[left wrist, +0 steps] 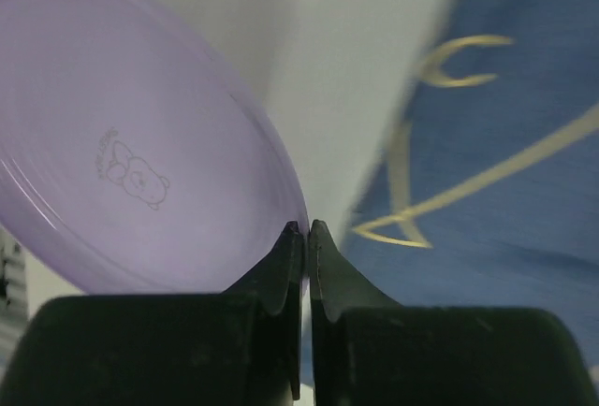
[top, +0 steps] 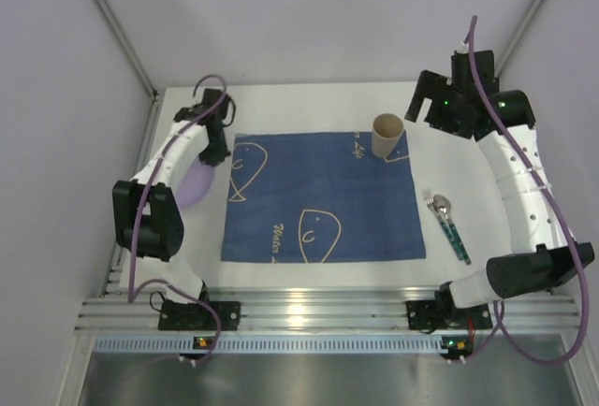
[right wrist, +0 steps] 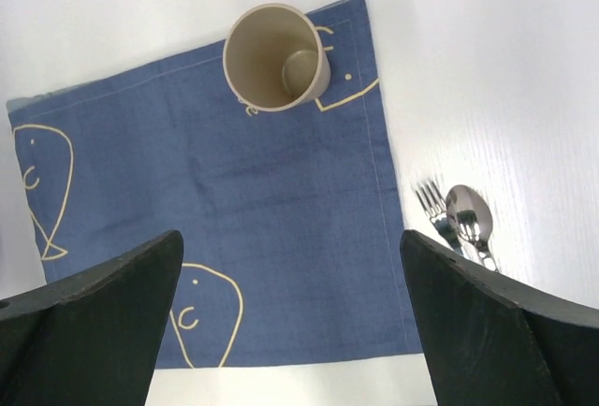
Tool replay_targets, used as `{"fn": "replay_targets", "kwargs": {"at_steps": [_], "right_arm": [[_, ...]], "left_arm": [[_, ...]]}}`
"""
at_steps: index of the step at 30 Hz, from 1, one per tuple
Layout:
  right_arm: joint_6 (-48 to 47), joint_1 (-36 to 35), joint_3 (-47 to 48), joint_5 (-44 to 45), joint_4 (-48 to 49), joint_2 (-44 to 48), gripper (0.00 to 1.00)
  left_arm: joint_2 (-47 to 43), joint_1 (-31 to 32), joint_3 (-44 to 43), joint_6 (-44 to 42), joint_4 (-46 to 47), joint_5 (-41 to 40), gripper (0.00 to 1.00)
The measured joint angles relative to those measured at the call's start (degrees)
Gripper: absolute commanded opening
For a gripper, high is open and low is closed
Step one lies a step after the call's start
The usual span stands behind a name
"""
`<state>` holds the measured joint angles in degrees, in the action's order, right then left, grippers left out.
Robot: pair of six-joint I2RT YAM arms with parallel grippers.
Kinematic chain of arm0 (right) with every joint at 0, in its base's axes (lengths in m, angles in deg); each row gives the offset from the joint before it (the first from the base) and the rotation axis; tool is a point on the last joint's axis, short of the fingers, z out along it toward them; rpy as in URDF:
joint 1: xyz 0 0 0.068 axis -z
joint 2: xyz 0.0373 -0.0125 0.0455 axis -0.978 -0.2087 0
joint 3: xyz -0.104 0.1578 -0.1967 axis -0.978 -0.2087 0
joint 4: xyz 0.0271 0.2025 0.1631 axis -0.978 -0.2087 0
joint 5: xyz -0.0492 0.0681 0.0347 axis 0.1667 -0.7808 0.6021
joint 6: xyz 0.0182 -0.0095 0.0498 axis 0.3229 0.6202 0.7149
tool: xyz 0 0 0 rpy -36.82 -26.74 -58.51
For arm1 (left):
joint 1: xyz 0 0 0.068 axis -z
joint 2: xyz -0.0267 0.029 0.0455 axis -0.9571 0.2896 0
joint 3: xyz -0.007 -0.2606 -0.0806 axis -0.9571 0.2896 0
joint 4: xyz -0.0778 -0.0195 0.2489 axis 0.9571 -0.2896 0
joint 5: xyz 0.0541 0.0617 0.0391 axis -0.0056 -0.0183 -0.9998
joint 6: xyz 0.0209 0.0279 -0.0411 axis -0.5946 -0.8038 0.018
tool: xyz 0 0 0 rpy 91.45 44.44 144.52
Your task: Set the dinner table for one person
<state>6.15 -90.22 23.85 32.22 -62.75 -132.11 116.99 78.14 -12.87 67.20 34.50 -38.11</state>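
The white dinner table (top: 309,107) carries a blue placemat (top: 323,195) with line drawings. A beige cup (top: 387,135) stands upright on the mat's far right corner. A fork and spoon (top: 445,221) lie side by side on the table right of the mat. A purple plate (top: 194,186) sits left of the mat, partly under the left arm. My left gripper (top: 213,156) is shut on the plate's rim (left wrist: 298,228), and the plate (left wrist: 122,144) looks tilted. My right gripper (top: 430,107) is open and empty, held high above the mat (right wrist: 215,200) and cup (right wrist: 276,58).
A silver aluminium rail (top: 328,312) runs along the table's near edge, where both arm bases stand. Grey walls enclose the table at the left, back and right. In the right wrist view, the fork (right wrist: 435,205) and spoon (right wrist: 468,214) lie just off the mat's right edge.
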Motion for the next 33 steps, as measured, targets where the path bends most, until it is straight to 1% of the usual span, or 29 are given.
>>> {"fn": "replay_targets", "kwargs": {"at_steps": [3, 4, 5, 8, 11, 14, 16, 18, 21, 22, 23, 24, 25, 26, 27, 28, 30, 32, 33], "right_arm": [[0.0, 0.1, -0.3, 1.5, -0.6, 3.1, 1.00], [0.0, 0.3, -0.9, 1.9, -0.7, 4.3, 0.99], [0.0, 0.5, -1.6, 2.2, -0.9, 5.5, 1.00], [0.1, 1.2, -4.3, 2.8, -1.8, 9.0, 1.00], [0.3, 1.7, -7.2, 4.1, -3.6, 11.9, 1.00], [1.6, 2.0, -9.8, 7.6, -5.9, 14.4, 1.00], [2.1, 2.0, -11.3, 9.9, -6.7, 16.0, 1.00], [2.5, 2.0, -12.9, 11.6, -7.3, 17.3, 1.00], [2.8, 2.0, -17.3, 12.7, -7.3, 19.0, 1.00], [2.8, 2.0, -19.1, 12.8, -7.1, 19.3, 1.00], [2.8, 2.0, -21.2, 12.9, -7.2, 19.5, 1.00], [2.8, 2.0, -23.4, 12.8, -6.9, 19.5, 1.00], [2.7, 2.1, -25.8, 12.7, -6.4, 19.4, 1.00], [2.7, 2.1, -28.2, 12.3, -6.1, 19.1, 1.00], [2.7, 2.4, -30.6, 11.7, -5.8, 18.6, 1.00], [2.7, 2.7, -32.4, 11.0, -5.2, 18.2, 1.00], [2.7, 4.3, -36.5, 8.6, -3.5, 16.5, 1.00], [2.9, 6.4, -39.8, 6.6, -2.1, 14.3, 1.00], [3.0, 7.7, -41.2, 5.7, -1.1, 13.2, 0.98]], "left_arm": [[1.1, 13.8, -11.8, 3.8, -1.0, -0.1, 0.00], [1.6, 17.4, -14.4, 5.2, -1.1, 0.2, 0.00], [2.4, 22.4, -16.8, 6.9, -1.3, 0.4, 0.00], [6.2, 33.5, -21.0, 11.1, -2.8, 1.7, 0.00], [12.0, 41.7, -22.3, 14.4, -4.0, 3.3, 0.00], [19.1, 48.3, -22.3, 16.5, -4.1, 4.8, 0.00], [22.8, 51.2, -22.3, 17.0, -4.1, 5.5, 0.00], [24.6, 52.5, -22.3, 17.0, -4.3, 5.4, 0.00], [24.8, 52.3, -22.4, 17.4, -4.0, 5.1, 0.00], [24.8, 52.0, -22.6, 17.7, -3.8, 5.1, 0.02], [24.8, 51.8, -22.7, 17.9, -3.5, 5.2, 0.29], [24.8, 51.6, -22.7, 17.9, -3.3, 5.4, 0.42], [24.8, 51.3, -22.7, 18.3, -2.8, 5.9, 0.51], [24.8, 51.2, -22.7, 18.6, -2.2, 6.3, 0.67], [24.8, 51.0, -22.7, 18.6, -1.7, 6.7, 0.87], [24.8, 51.0, -22.7, 18.7, -1.2, 7.0, 0.95], [24.8, 50.9, -22.7, 19.2, 0.1, 7.2, 0.98], [24.8, 50.9, -22.7, 19.3, 0.8, 7.3, 0.98], [24.6, 50.8, -22.6, 19.1, 1.1, 7.4, 0.97]]}}
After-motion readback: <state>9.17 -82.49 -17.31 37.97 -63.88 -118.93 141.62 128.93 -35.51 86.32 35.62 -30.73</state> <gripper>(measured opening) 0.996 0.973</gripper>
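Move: The purple plate is already off the table, pinched by its rim in the left hand, with its middle about 6 cm left, 7 cm back and 3 cm below. The placemat's middle lies some 31 cm to that hand's right, 5 cm back and 11 cm down; the cup stands about 50 cm right, 8 cm ahead. From the open right hand, the fork and spoon are about 10 cm back, 10 cm right, 30 cm below; the cup is 9 cm ahead, 5 cm left. The plate is swung by the left hand about 39 cm right onto the placemat in an arc, rising first, then coming back and down while the wrist turns some 35 degrees clockwise; there the fingers open wide and let go of the rim. The open right hand sinks back and rightward towards the fork and spoon, its fingers tipping to point down, touching nothing. ##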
